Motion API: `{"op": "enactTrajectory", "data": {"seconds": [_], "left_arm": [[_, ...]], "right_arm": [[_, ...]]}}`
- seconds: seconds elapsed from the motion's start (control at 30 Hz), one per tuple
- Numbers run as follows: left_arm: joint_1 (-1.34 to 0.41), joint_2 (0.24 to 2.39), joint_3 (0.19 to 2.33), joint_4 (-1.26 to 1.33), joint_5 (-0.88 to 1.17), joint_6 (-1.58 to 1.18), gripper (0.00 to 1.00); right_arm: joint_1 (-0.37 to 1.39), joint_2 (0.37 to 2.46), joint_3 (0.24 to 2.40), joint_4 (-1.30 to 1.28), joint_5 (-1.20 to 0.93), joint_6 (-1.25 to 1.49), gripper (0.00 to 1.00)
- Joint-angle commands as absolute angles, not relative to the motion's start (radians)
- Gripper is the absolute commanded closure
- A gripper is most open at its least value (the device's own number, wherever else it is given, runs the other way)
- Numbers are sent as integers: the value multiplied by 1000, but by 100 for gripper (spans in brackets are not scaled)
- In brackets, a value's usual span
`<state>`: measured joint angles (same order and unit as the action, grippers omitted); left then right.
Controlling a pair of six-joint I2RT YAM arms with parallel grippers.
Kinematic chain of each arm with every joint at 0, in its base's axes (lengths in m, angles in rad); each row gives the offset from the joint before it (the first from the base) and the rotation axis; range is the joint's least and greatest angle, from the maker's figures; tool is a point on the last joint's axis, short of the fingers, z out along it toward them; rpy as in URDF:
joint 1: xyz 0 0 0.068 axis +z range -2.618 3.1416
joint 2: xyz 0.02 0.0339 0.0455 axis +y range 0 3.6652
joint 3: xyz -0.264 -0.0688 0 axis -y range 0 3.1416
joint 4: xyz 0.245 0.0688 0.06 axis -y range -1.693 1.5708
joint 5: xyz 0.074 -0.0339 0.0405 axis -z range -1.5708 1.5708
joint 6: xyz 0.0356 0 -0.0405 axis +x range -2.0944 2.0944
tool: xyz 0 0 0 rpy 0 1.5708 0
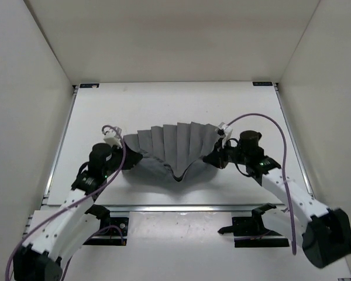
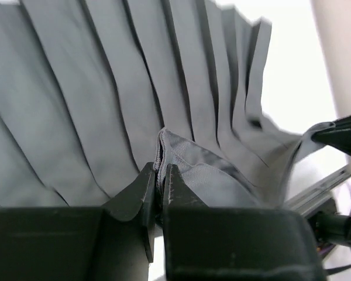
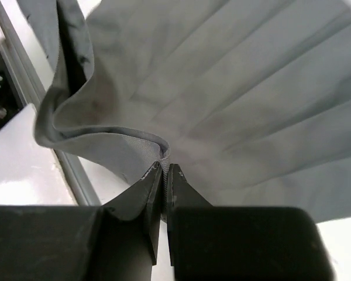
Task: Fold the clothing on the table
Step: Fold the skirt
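The clothing (image 1: 175, 145), a grey pleated skirt, is fanned out on the middle of the white table (image 1: 105, 111). Its near edge is held up at both ends and sags to a point in between. My left gripper (image 1: 128, 157) is shut on the left end of that edge. In the left wrist view its jaws (image 2: 159, 171) pinch a folded hem of the clothing (image 2: 105, 88). My right gripper (image 1: 214, 157) is shut on the right end. The right wrist view shows its jaws (image 3: 164, 170) clamped on a curled edge of the clothing (image 3: 240, 93).
A metal edge rail (image 1: 181, 206) runs along the table's near side, just behind the arm bases. White walls stand on the left, right and far sides. Purple cables (image 1: 263, 120) loop above both arms.
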<state>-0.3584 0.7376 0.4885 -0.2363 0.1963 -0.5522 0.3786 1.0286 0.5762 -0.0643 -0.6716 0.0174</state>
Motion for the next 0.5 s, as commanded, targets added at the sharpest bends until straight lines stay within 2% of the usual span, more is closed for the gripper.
{"op": "enactTrajectory", "data": {"seconds": [0.0, 0.23, 0.37, 0.47], "left_arm": [[-338, 608, 433, -388, 182, -618, 100], [-308, 563, 434, -494, 183, -606, 100], [-290, 571, 501, -463, 109, -600, 100], [-278, 609, 586, -416, 57, -566, 100]], "right_arm": [[368, 886, 523, -101, -621, 92, 100], [217, 599, 416, -187, -724, 136, 100], [123, 590, 454, -187, -795, 109, 100], [127, 664, 532, -158, -793, 91, 100]]}}
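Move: Each hand already pinches one corner of the skirt's waistband, with about 27 cm between them, so the waistband sags. Its middle hangs about 14 cm to the left hand's right, 4 cm back and 5 cm lower; from the right hand it is 14 cm left, 4 cm back and 5 cm lower. The pleated hem's middle is some 20 cm ahead of both hands, 13 cm below, again 14 cm inward. The front rail runs roughly 16 cm straight back of each hand, 14 cm lower. Both grippers keep their pinch on the waistband corners and pull them apart, drawing the skirt back towards the base. The right hand does more, about 5 cm right and 3 cm back, rising about 2 cm and turning some 10 degrees clockwise; the left goes about 3 cm left and back, dips about 3 cm, then starts to rise and ease forward. ##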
